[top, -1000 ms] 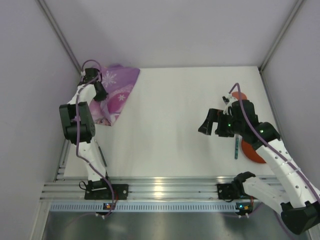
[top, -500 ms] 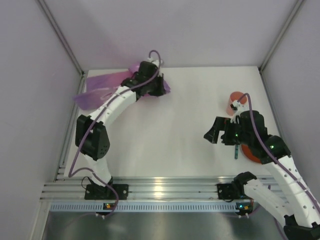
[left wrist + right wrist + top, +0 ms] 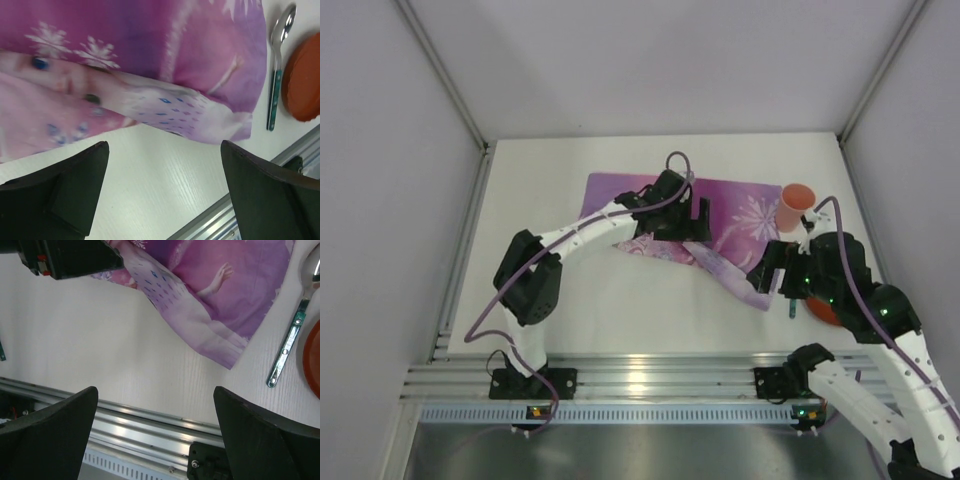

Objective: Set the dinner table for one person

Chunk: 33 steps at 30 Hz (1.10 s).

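The white dinner table (image 3: 560,290) carries a purple-pink printed placemat (image 3: 740,215), spread from the middle to the right with its near edge folded over. My left gripper (image 3: 688,228) hovers over the mat's middle, open and empty; in its wrist view the fingers (image 3: 60,185) frame bare table below the mat (image 3: 150,60). My right gripper (image 3: 767,272) is open and empty above the mat's near right corner (image 3: 225,305). A teal-handled spoon (image 3: 791,305) lies beside an orange plate (image 3: 820,312), which my right arm mostly hides. A pink-orange cup (image 3: 796,205) stands at the mat's right edge.
The spoon (image 3: 277,65) and plate (image 3: 302,80) show right of the mat in the left wrist view, and again in the right wrist view as spoon (image 3: 292,335) and plate (image 3: 314,360). An aluminium rail (image 3: 640,380) runs along the near edge. Grey walls enclose three sides.
My left arm swung the placemat from the far left corner across to the middle right and let it go; it now lies on the table. My right gripper drew slightly nearer.
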{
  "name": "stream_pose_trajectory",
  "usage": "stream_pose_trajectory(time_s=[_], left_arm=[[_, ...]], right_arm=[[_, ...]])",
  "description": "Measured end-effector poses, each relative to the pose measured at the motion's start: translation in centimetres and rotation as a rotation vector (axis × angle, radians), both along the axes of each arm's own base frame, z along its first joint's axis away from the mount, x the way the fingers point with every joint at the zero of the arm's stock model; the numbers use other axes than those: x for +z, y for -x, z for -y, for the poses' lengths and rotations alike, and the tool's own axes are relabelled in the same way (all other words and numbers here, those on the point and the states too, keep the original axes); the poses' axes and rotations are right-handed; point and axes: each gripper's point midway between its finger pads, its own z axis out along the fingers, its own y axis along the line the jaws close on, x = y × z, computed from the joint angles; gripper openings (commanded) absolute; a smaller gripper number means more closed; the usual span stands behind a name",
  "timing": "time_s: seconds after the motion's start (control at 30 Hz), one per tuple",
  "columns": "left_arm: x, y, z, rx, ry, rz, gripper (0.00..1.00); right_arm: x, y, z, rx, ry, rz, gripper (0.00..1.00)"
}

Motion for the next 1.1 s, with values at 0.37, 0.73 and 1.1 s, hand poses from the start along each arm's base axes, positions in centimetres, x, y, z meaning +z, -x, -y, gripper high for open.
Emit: stream_pose_trajectory(time_s=[0.37,0.73,1.1], left_arm=[[5.5,-11.9,-17.7,0.542,-0.026,0.149,0.98],[-4.1,-15.5,-20.3,0.654,-0.261,-0.028,0.98],[-4.6,-18.5,-19.6,0.755,-0.289,-0.092,0.98]], right_arm=[[0.0,-1.1,0.0,-0.003,0.040,-0.032,1.00],[-1.7,-1.9,-0.3,-0.006,0.077,-0.115,1.00],[-2.5,-2.9,-0.7,-0.014,0.089,-0.148,1.00]])
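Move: The left hand is empty and wide open over the placemat's near edge; the left end of the placemat's fold lies about 18 cm ahead, 20 cm to its left and 11 cm below. At table height too, the placemat's near right corner is some 12 cm back and 16 cm right, the spoon roughly 8 cm back and 23 cm right, the fork about 12 cm back and 38 cm left. From the right hand, that fold end is around 33 cm ahead, 33 cm left and 20 cm below. With its fingers still wide open, the left hand leaves the middle of the placemat and swings about 20 cm to the left and 18 cm forward over it, first rising some 6 cm, then sinking about 11 cm towards the left end of the fold while the wrist turns roughly 45 degrees counter-clockwise; it ends low over the fold, and contact can't be seen. The right hand, open and empty, eases about 3 cm forward and sinks nearly as much. ##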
